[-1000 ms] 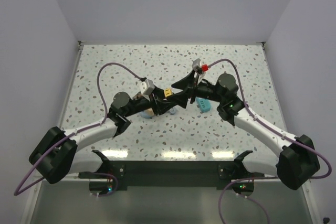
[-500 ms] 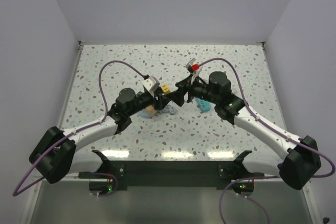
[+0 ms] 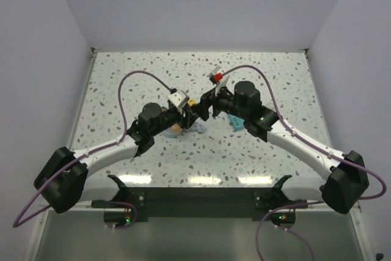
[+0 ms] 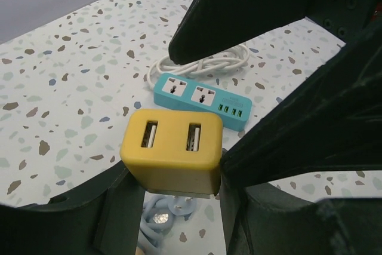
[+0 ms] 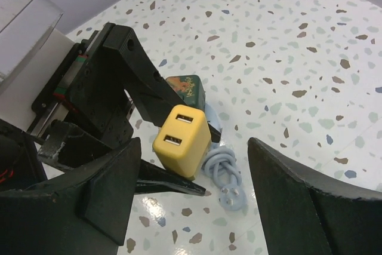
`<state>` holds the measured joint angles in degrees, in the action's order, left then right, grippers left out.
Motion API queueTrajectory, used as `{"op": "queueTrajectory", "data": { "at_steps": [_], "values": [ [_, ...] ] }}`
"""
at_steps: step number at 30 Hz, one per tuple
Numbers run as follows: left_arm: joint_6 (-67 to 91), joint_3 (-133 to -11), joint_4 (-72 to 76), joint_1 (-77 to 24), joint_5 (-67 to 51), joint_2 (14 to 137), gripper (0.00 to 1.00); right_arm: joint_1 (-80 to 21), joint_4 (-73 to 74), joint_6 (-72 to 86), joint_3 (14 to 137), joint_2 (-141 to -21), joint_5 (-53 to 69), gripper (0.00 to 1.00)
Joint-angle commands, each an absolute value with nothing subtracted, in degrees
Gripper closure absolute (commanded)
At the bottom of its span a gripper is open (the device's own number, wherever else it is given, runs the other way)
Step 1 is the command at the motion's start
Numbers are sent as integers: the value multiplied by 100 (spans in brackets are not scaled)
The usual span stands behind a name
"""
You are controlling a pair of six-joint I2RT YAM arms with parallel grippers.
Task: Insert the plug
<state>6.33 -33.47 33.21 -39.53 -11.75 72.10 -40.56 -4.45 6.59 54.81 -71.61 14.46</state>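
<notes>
My left gripper (image 4: pixel 176 174) is shut on a small yellow block (image 4: pixel 173 150) with two USB slots, held above the table. In the top view that gripper (image 3: pixel 190 109) meets my right gripper (image 3: pixel 204 103) at mid-table. The right gripper (image 5: pixel 194 147) is open, its wide fingers (image 5: pixel 113 183) standing either side of the yellow block (image 5: pixel 181 138) without gripping it. The plug (image 5: pixel 188 89) is the yellow block itself. Its prongs are hidden.
A teal power strip (image 4: pixel 203 97) with a white cord (image 4: pixel 206 64) lies beyond the block, right of the grippers in the top view (image 3: pixel 237 121). A coiled pale blue cable (image 5: pixel 224 174) lies beneath the block. A tan cube (image 3: pixel 175 129) sits by the left wrist.
The right gripper has swung left and closed in on the left gripper, its fingers now flanking the yellow block. The left gripper has lifted the block slightly and keeps its hold.
</notes>
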Motion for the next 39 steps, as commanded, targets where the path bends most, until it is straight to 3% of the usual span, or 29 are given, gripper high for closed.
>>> {"op": "queueTrajectory", "data": {
  "at_steps": [1, 8, 12, 17, 18, 20, 22, 23, 27, 29, 39],
  "values": [
    [492, -3647, 3463, -4017, -1125, 7145, 100, -4131, -395, 492, 5836, -7356, 1459, 25],
    [466, -3718, 3428, -4052, -1125, 7198, 100, -4271, -387, 431, 5932, -7716, 1433, 29],
    [440, -3735, 3375, -4061, -1020, 7181, 100, -4306, -19, 352, 6169, -7910, 1337, 60],
    [439, -3797, 3252, -4061, -538, 7198, 100, -4316, 535, 308, 6354, -8033, 1143, 82],
    [483, -3797, 3235, -4061, -467, 7207, 100, -4324, 623, 299, 6363, -8042, 1099, 95],
    [527, -3832, 3234, -4061, -369, 7224, 100, -4333, 615, 316, 6311, -8025, 959, 100],
    [589, -3832, 3252, -4061, -352, 7225, 92, -4315, 528, 343, 6205, -8016, 765, 100],
    [598, -3815, 3269, -4061, -360, 7216, 80, -4307, 527, 325, 6196, -7998, 686, 100],
    [659, -3771, 3305, -4061, -378, 7198, 53, -4088, 457, 272, 6126, -7919, 527, 100],
    [659, -3753, 3322, -4061, -457, 7198, 29, -3964, 431, 272, 6082, -7858, 466, 100],
    [659, -3709, 3322, -4043, -519, 7198, 11, -2990, 202, 27, 5520, -7427, 519, 100]
  ]
}}
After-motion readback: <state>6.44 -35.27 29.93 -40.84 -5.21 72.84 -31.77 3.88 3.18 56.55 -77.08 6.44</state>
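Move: The yellow plug sits in the left hand's fingers, right at its hand point. From the open, empty right hand it is only about 3 cm to the left, 1 cm ahead and 2 cm lower. On the table some 22 cm below the right hand, the teal power strip lies roughly 11 cm ahead and 12 cm right, the coiled cable about 5 cm ahead and 3 cm left, and the wooden cube 4 cm ahead and 12 cm left. The right fingers pinch the yellow plug after the hand slides about 2.5 cm left and 2 cm down onto it. The left hand keeps its hold almost in place, easing about 1 cm forward, then opens wide and lets go. The right hand then takes the plug off to the right, some 9 cm, also forward and down, towards the power strip, turning about 15 degrees clockwise. ##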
